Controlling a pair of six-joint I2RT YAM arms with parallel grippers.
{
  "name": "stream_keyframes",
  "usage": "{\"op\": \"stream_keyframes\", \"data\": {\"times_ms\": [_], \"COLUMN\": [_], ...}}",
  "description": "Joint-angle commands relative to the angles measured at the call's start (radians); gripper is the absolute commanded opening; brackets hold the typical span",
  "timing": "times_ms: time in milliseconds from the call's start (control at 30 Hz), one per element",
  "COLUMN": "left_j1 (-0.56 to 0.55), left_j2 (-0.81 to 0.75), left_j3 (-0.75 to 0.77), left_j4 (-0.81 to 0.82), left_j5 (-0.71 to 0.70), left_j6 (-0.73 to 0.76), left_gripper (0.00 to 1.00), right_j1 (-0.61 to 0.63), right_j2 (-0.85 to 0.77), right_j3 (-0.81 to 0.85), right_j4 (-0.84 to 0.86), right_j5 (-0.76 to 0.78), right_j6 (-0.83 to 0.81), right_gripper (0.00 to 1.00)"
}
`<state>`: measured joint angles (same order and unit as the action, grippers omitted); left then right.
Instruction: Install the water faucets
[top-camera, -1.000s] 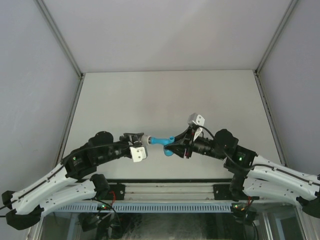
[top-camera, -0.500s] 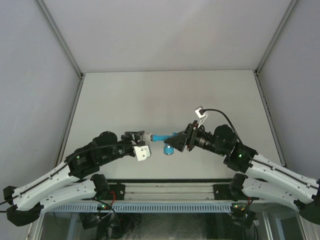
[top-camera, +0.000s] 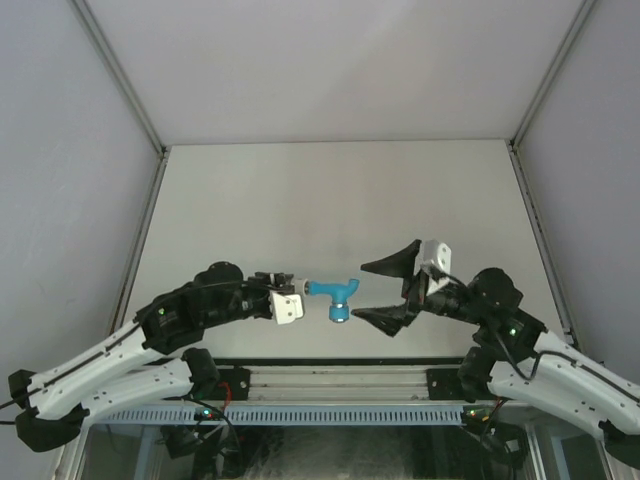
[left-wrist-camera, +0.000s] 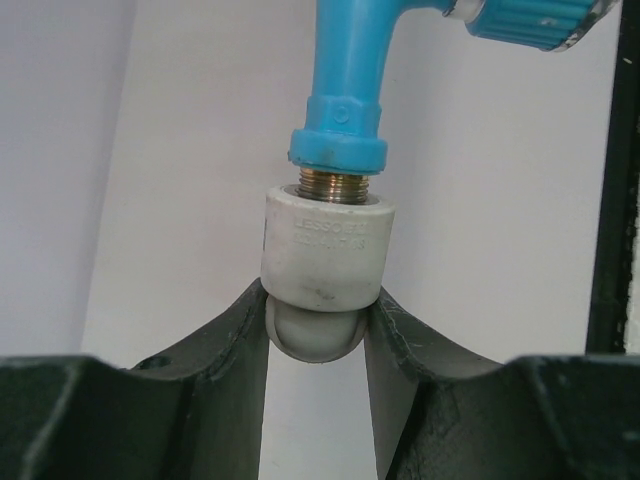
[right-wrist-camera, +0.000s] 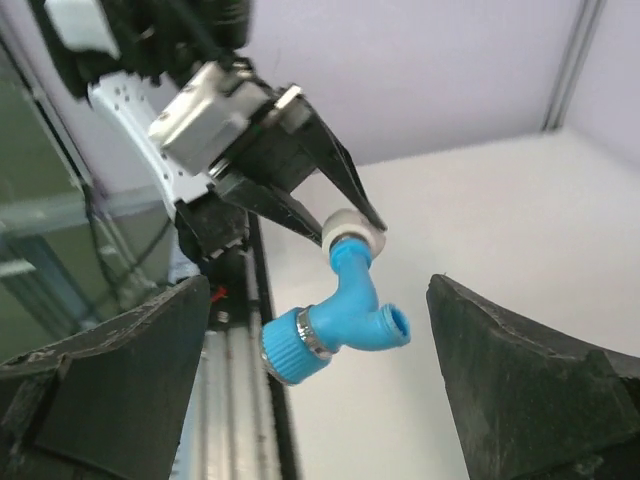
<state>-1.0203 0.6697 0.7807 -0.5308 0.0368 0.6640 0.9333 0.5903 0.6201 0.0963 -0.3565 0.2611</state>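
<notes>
The bright blue water faucet (top-camera: 333, 295) hangs in the air above the table, its brass-coloured thread sunk into a white-grey pipe fitting (left-wrist-camera: 322, 250). My left gripper (left-wrist-camera: 320, 300) is shut on the fitting's rounded end, and it shows at the centre left in the top view (top-camera: 285, 285). In the right wrist view the faucet (right-wrist-camera: 345, 310) points its ribbed handle down-left and its spout to the right. My right gripper (top-camera: 362, 290) stands open just right of the faucet, its fingers (right-wrist-camera: 130, 360) wide on either side and touching nothing.
The white table (top-camera: 330, 200) is walled by grey panels on three sides. A metal rail (top-camera: 330, 375) with the arm bases runs along the near edge, left of the faucet in the right wrist view (right-wrist-camera: 225, 400).
My right gripper has let go of the faucet, opened wide and drawn back to the right. The faucet stays in the fitting held by the left gripper, which shifted slightly right.
</notes>
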Motion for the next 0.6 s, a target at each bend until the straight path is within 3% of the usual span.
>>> {"op": "stream_keyframes", "data": {"times_ms": [0, 100, 233, 333, 433, 567], "left_j1": [0.023, 0.044, 0.052, 0.060, 0.067, 0.072], "left_j2": [0.009, 0.028, 0.048, 0.061, 0.068, 0.066], "left_j3": [0.049, 0.078, 0.108, 0.137, 0.159, 0.175], "left_j4": [-0.003, -0.038, -0.078, -0.109, -0.132, -0.153], "left_j5": [0.104, 0.164, 0.214, 0.261, 0.276, 0.292], "left_j6": [-0.049, -0.056, -0.055, -0.055, -0.052, -0.047], "left_gripper": [0.00, 0.00, 0.00, 0.00, 0.00, 0.00], "right_j1": [0.028, 0.082, 0.238, 0.345, 0.365, 0.403], "right_j2": [-0.100, -0.135, -0.114, -0.037, 0.013, 0.040], "right_j3": [-0.022, -0.020, -0.020, -0.007, 0.044, 0.043], "right_j4": [-0.028, -0.227, -0.294, -0.324, -0.409, -0.394], "right_j5": [-0.182, -0.178, 0.138, 0.351, 0.381, 0.438], "right_j6": [-0.615, -1.031, -1.260, -1.359, -1.388, -1.434], "right_gripper": [0.89, 0.89, 0.87, 0.87, 0.85, 0.84]}}
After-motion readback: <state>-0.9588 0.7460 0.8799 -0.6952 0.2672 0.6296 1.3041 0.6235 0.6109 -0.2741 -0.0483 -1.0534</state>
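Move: The blue faucet, out of the right hand's grip, has its middle about 6 cm to that hand's left, level with it fore and aft and some 6 cm below it. Its round knob sits about 3 cm back, 5 cm left and 6 cm below; the white fitting is roughly 12 cm left, 2 cm back and 3 cm below. From the left hand, the faucet's middle lies about 7 cm right, 3 cm ahead and 3 cm below. The blue faucet is approached by the open right hand, which first swings back about 3 cm and a little right, then sinks some 8 cm while returning forward and left, rolling its top towards the base by about 65 degrees and tipping its fingers down to bring them around the spout end. The left hand keeps the white fitting pinched and draws back about 3 cm, dipping before it partly rises again. ##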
